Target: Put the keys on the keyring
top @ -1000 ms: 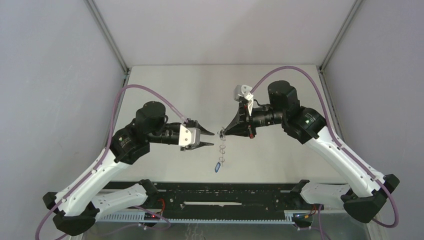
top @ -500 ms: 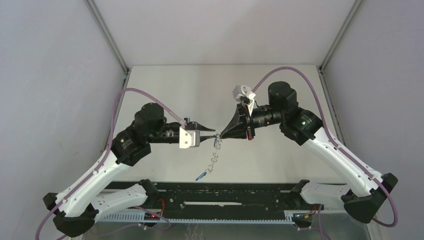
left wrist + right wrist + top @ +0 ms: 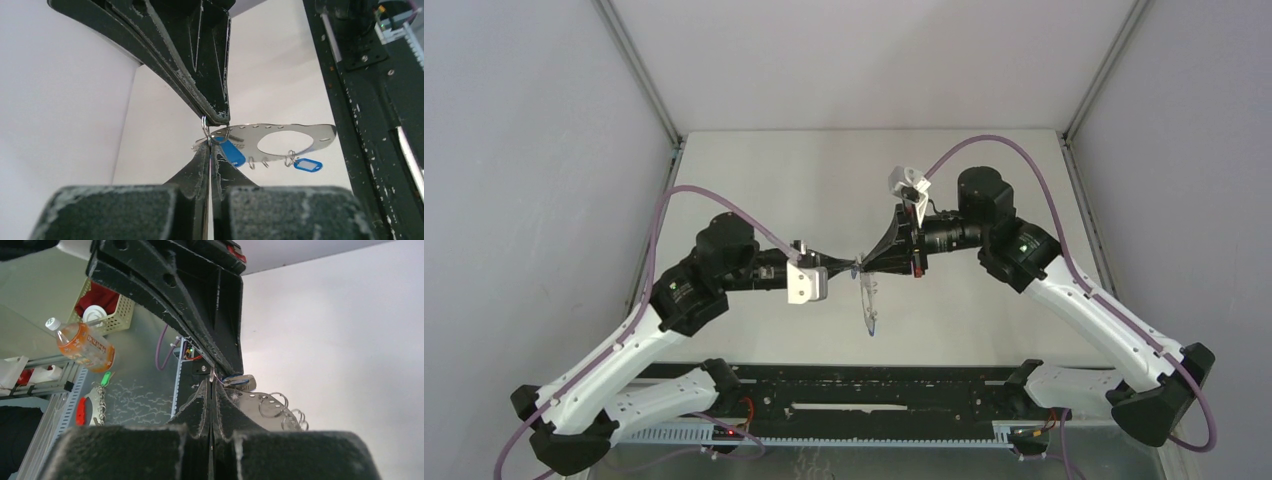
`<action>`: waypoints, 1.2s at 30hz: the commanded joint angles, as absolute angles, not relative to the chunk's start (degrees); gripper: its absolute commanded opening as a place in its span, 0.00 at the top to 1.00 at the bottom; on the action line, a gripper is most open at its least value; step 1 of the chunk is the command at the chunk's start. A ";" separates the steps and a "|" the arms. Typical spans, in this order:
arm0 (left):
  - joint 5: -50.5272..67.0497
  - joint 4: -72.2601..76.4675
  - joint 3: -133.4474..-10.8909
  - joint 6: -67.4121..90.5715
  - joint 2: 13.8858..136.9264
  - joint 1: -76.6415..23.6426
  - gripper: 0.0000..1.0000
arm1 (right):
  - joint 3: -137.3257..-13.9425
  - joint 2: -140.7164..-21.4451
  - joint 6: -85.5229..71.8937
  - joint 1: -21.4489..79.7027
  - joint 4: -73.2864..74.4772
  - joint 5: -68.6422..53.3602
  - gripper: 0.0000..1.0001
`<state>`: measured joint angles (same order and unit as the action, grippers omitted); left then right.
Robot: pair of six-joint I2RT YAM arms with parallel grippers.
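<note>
Both grippers meet tip to tip above the middle of the table. My right gripper (image 3: 863, 263) is shut on a small wire loop (image 3: 205, 125) at the rim of the keyring (image 3: 867, 300), a thin grey metal plate with a round hole (image 3: 300, 135), which hangs below, edge-on from above. My left gripper (image 3: 848, 267) is shut on the same loop from the other side. In the left wrist view my fingertips (image 3: 210, 146) sit just under the right gripper's tip (image 3: 218, 119). The keys hang from rim loops: a darker blue tag (image 3: 232, 153) close by, a lighter labelled tag (image 3: 307, 164) farther along.
A black rail (image 3: 874, 392) runs along the near edge between the arm bases. Grey walls close in the table on both sides. Beyond the table, the right wrist view shows an orange bottle (image 3: 82, 345), a basket (image 3: 117, 307) and a green tag (image 3: 106, 377).
My left gripper has moved right to the right gripper's tip and shut on the loop. The hanging keyring swung and now hangs edge-on. The right arm barely moved.
</note>
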<state>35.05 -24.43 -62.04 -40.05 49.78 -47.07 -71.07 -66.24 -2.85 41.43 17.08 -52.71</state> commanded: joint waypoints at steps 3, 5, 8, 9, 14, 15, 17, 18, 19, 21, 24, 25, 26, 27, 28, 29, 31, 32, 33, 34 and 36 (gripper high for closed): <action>29.54 -21.48 -56.88 -50.86 46.40 -51.05 0.98 | -66.93 -62.97 -10.10 41.67 5.92 -46.17 1.00; 27.59 -20.23 -55.92 -51.16 46.14 -51.94 0.99 | -65.35 -61.91 -11.65 41.45 3.10 -45.27 1.00; 24.57 -19.50 -55.43 -53.13 46.19 -52.93 1.00 | -64.25 -61.16 -12.86 41.35 0.89 -44.09 1.00; 24.00 -19.17 -55.15 -53.63 46.10 -53.13 1.00 | -63.91 -61.03 -13.34 41.35 0.57 -43.96 1.00; 19.90 -16.29 -53.17 -56.60 45.73 -54.35 0.97 | -61.70 -59.86 -15.09 41.04 -2.95 -42.12 1.00; 19.16 -15.75 -52.71 -57.46 45.52 -54.70 0.96 | -61.17 -59.47 -15.41 40.90 -3.47 -41.50 1.00; 18.24 -15.47 -52.07 -58.96 45.26 -55.31 0.94 | -59.97 -58.84 -16.10 40.78 -4.80 -40.66 1.00; 18.08 -15.47 -52.02 -59.28 45.02 -55.48 0.91 | -59.44 -58.66 -16.56 40.74 -5.76 -40.47 1.00; 18.40 -15.52 -52.10 -59.09 44.74 -55.54 0.88 | -58.94 -58.50 -16.97 40.70 -6.54 -40.37 1.00; 18.97 -15.71 -52.47 -57.39 44.44 -55.55 0.76 | -58.08 -58.13 -17.05 40.69 -7.47 -39.84 1.00; 18.72 -15.77 -54.17 -51.64 44.43 -55.55 0.62 | -55.99 -56.86 -16.96 40.40 -10.29 -39.74 1.00; 18.58 -15.81 -54.92 -49.10 44.47 -55.55 0.60 | -54.88 -56.12 -17.13 40.24 -11.78 -39.91 1.00; 18.66 -15.82 -55.79 -46.22 44.52 -55.50 0.59 | -53.84 -55.70 -17.76 39.98 -13.73 -40.28 1.00; 18.93 -15.82 -56.46 -43.71 44.55 -55.46 0.58 | -52.85 -55.41 -18.45 39.68 -15.63 -40.97 1.00; 19.31 -15.78 -56.96 -41.48 44.55 -55.34 0.57 | -51.90 -55.29 -19.32 39.40 -17.28 -41.95 1.00; 19.56 -15.35 -57.39 -39.36 44.64 -55.17 0.57 | -51.27 -55.24 -20.03 39.24 -19.28 -43.08 1.00; 19.40 -13.81 -58.13 -34.66 44.93 -54.35 0.57 | -49.70 -54.99 -21.31 39.11 -23.40 -45.77 1.00; 19.87 -13.29 -58.76 -31.93 45.13 -53.42 0.58 | -49.06 -54.93 -22.06 39.11 -25.28 -46.92 1.00; 21.85 -13.02 -59.53 -29.01 45.40 -52.19 0.58 | -48.70 -54.95 -22.54 39.11 -26.54 -48.12 1.00; 24.78 -13.03 -60.46 -25.90 45.84 -50.17 0.59 | -48.55 -55.13 -22.85 39.11 -27.42 -49.21 1.00; 32.05 -13.40 -61.87 -20.11 46.48 -47.13 0.59 | -48.48 -55.54 -23.40 39.18 -28.81 -51.28 1.00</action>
<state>22.09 -16.69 -56.49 -34.85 45.74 -51.90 -48.27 -56.25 -20.36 39.35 -18.57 -46.13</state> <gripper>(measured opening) 0.410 0.007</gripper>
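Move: The wire ring at the upper end of the metal plate sits between the two grippers: about 1 cm right of the left hand and 1 cm left of the right one, level with both. From the left hand, the near blue tag hangs some 3 cm below and 1 cm right. The plate's middle is roughly 8 cm below and 1 cm to the right, and the far blue tag about 13 cm below and 2 cm right. Keep both grippers shut on the wire ring and sink about 2 cm together, easing forward while you roll the left wrist some 20 degrees about its fingers. Then open the left gripper to let go and roll it back, rising again. With the right, keep the pinch, tip its fingertips up and draw the ring a little over 1 cm right, away from the left fingers, easing back at the end. ##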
